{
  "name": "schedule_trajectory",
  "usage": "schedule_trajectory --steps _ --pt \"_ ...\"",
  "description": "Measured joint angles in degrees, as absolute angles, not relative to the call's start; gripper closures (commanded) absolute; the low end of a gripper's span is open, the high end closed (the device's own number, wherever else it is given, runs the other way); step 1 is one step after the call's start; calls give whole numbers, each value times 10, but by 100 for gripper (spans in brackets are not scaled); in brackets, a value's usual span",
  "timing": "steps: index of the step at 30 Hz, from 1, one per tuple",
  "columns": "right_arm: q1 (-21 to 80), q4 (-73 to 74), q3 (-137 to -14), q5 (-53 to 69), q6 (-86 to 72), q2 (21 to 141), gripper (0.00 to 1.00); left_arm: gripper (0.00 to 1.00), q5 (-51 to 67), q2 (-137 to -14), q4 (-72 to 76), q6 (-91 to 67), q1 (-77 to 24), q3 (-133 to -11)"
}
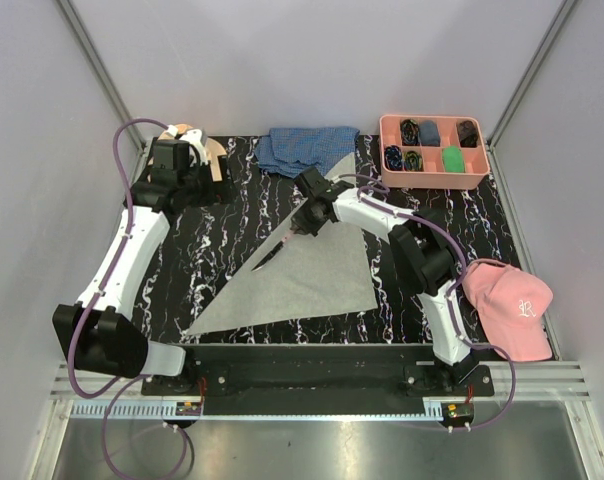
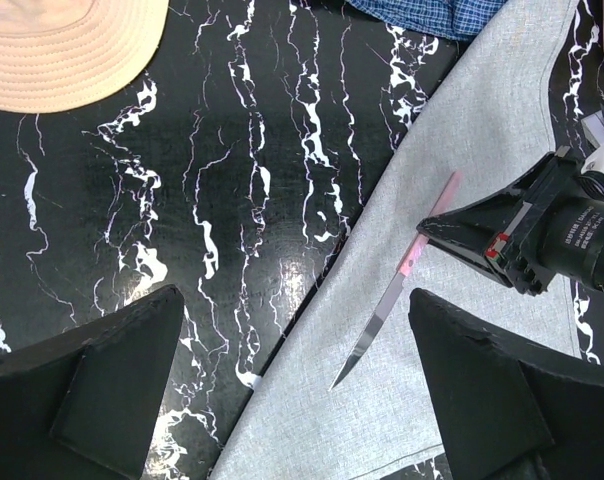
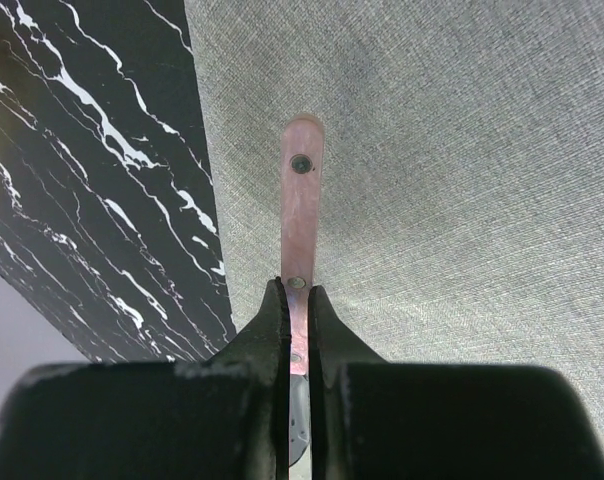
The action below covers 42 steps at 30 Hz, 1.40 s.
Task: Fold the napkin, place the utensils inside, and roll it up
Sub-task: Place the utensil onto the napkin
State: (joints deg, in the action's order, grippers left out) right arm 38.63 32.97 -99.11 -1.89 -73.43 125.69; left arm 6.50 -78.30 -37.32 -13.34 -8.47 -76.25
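The light-grey napkin (image 1: 317, 275) lies folded into a triangle on the black marbled table, its long edge running from the front left to the back. My right gripper (image 1: 304, 222) is over that edge, shut on the pink handle of a knife (image 1: 280, 248). In the right wrist view the handle (image 3: 302, 200) sticks out past the closed gripper (image 3: 296, 290) above the napkin (image 3: 462, 150). The left wrist view shows the silvery knife blade (image 2: 377, 325) slanting down low over the napkin (image 2: 482, 150). My left gripper (image 1: 197, 165) hangs open and empty at the back left, its own view (image 2: 297, 380) looking down between wide fingers.
A peach hat (image 1: 197, 140) (image 2: 62, 45) sits at the back left under my left arm. A blue checked cloth (image 1: 307, 148) (image 2: 432, 15) lies at the back centre. A pink compartment tray (image 1: 437, 181) stands at the back right. A pink cap (image 1: 507, 305) rests at the right edge.
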Motion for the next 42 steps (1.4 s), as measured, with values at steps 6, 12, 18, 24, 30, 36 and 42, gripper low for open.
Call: schedule_trajectory --steps 6,12,18,24,30,36,42 --pt "387 331 -991 -26 -731 1263 100 1 74 -783 -371 -135 -82 -762" --pt "388 338 -991 -35 -721 1282 98 1 78 -783 -371 -136 -79 -762" --pt "391 344 -994 -41 -703 1286 81 1 81 -783 -368 -136 -75 -762" --pt "393 343 -1005 -39 -687 1286 39 1 84 -783 -364 -136 -73 -762" --pt "394 343 -1007 -38 -675 1286 35 1 84 -783 -363 -136 -70 -762" --pt "394 352 -1006 -38 -622 1243 33 1 84 -783 -363 -136 -69 -762" --pt "367 354 -1011 -33 -491 1119 32 1 84 -783 -363 -136 -69 -762"
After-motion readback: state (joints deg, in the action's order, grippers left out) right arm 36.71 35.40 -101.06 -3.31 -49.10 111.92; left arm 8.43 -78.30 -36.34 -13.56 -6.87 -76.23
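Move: The right hand already holds the knife by its handle, low over the napkin; the landing spot is almost straight below, about 3 cm down and 1 cm back and right, just inside the napkin's slanting left edge. The blue cloth's middle lies some 25 cm ahead and 4 cm right of this hand, the pink organizer some 25 cm ahead and 32 cm right. From the idle left hand, the landing spot is about 16 cm right, 2 cm ahead and 21 cm down. The right hand lowers the held knife nearly straight down, about 3 cm, onto the napkin, pauses there and spreads its fingers from shut to about two-thirds open, letting go of the handle. It then rises off the knife, slowly at first and then quickly, some 13 cm from its lowest point and slightly to the right, while the wrist tips the fingers outward and turns counter-clockwise, each by some 15 degrees. ##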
